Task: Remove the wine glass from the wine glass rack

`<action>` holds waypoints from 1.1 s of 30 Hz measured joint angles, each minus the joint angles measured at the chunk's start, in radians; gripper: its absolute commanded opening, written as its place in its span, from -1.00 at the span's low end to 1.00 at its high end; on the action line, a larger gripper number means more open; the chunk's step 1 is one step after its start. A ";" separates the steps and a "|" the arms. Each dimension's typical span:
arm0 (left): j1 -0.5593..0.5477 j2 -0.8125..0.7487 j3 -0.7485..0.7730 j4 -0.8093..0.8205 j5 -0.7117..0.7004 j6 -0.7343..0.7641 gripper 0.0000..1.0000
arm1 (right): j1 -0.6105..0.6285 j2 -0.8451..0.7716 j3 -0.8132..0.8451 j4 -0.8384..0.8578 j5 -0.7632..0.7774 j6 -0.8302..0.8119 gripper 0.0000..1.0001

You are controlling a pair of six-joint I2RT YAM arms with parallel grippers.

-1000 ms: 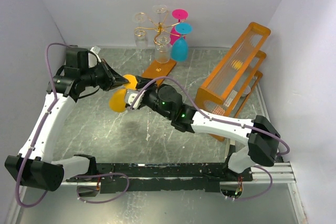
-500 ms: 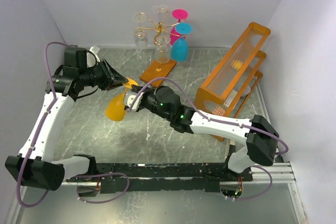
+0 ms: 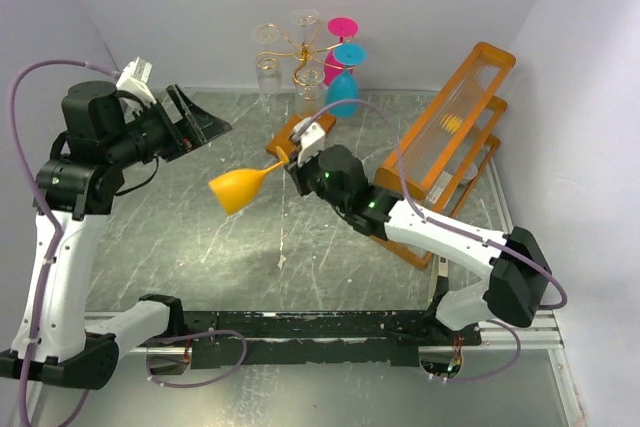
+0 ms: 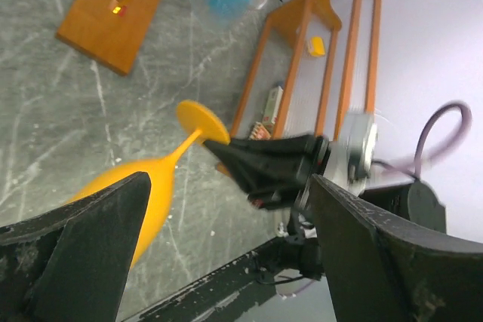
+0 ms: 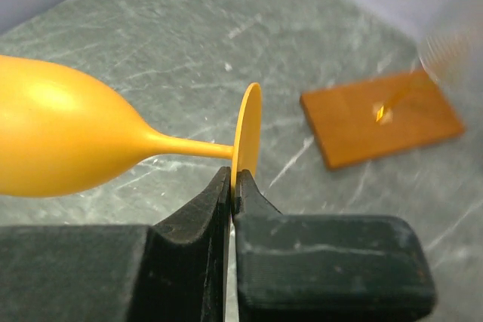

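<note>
An orange wine glass [image 3: 235,190] lies sideways in the air above the table, bowl to the left. My right gripper [image 3: 287,159] is shut on the rim of its round foot [image 5: 247,130], and the bowl [image 5: 53,137] sticks out to the left. My left gripper [image 3: 195,122] is open and empty, raised to the left of the glass and apart from it; its wrist view shows the glass [image 4: 124,186] between the fingers [image 4: 75,254]. The gold wire rack [image 3: 295,47] stands at the back on its orange base [image 3: 312,127], with clear, pink [image 3: 340,32] and blue [image 3: 342,92] glasses hanging on it.
A big orange frame with clear panels [image 3: 450,137] lies along the right side of the table, close to my right forearm. The grey walls close in at the left, the back and the right. The black rail with the arm bases runs along the near edge.
My left gripper has let go of the orange glass and pulled back up and to the left. My right gripper now holds the glass alone, turned sideways and shifted right toward the rack base.
</note>
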 measured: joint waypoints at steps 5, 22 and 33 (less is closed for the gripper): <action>0.000 -0.045 -0.003 -0.049 -0.114 0.018 0.86 | -0.128 0.007 0.049 -0.142 0.012 0.325 -1.00; 0.000 -0.106 -0.198 -0.027 -0.166 -0.048 0.22 | -0.173 -0.096 0.025 -0.061 -0.026 0.583 -1.00; 0.000 -0.058 -0.232 0.037 -0.068 -0.083 -0.36 | -0.174 -0.124 -0.019 0.022 -0.089 0.601 -1.00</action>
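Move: About 14 cm below the left fingertips and 6 cm to their right, neither ahead nor back, is the middle of the yellow wine glass. The right fingers already pinch its foot; from them its middle is some 8 cm left and 4 cm back, about level. Also counted from the right hand, the nearest clear glass hangs roughly 12 cm ahead and 5 cm right, and the blue glass 14 cm ahead and 12 cm right, both near its height. Keeping its pinch on the foot, the right hand swings forward and right about 6 cm, then rises about as far, rolling its left side up some 30 degrees and tipping, to present the glass's mouth to the left hand. The open left hand first shifts 4 cm left, then comes back right and sinks 7 cm to the rim, tipping down slightly and closing to under half open, one finger inside the bowl and one outside. ##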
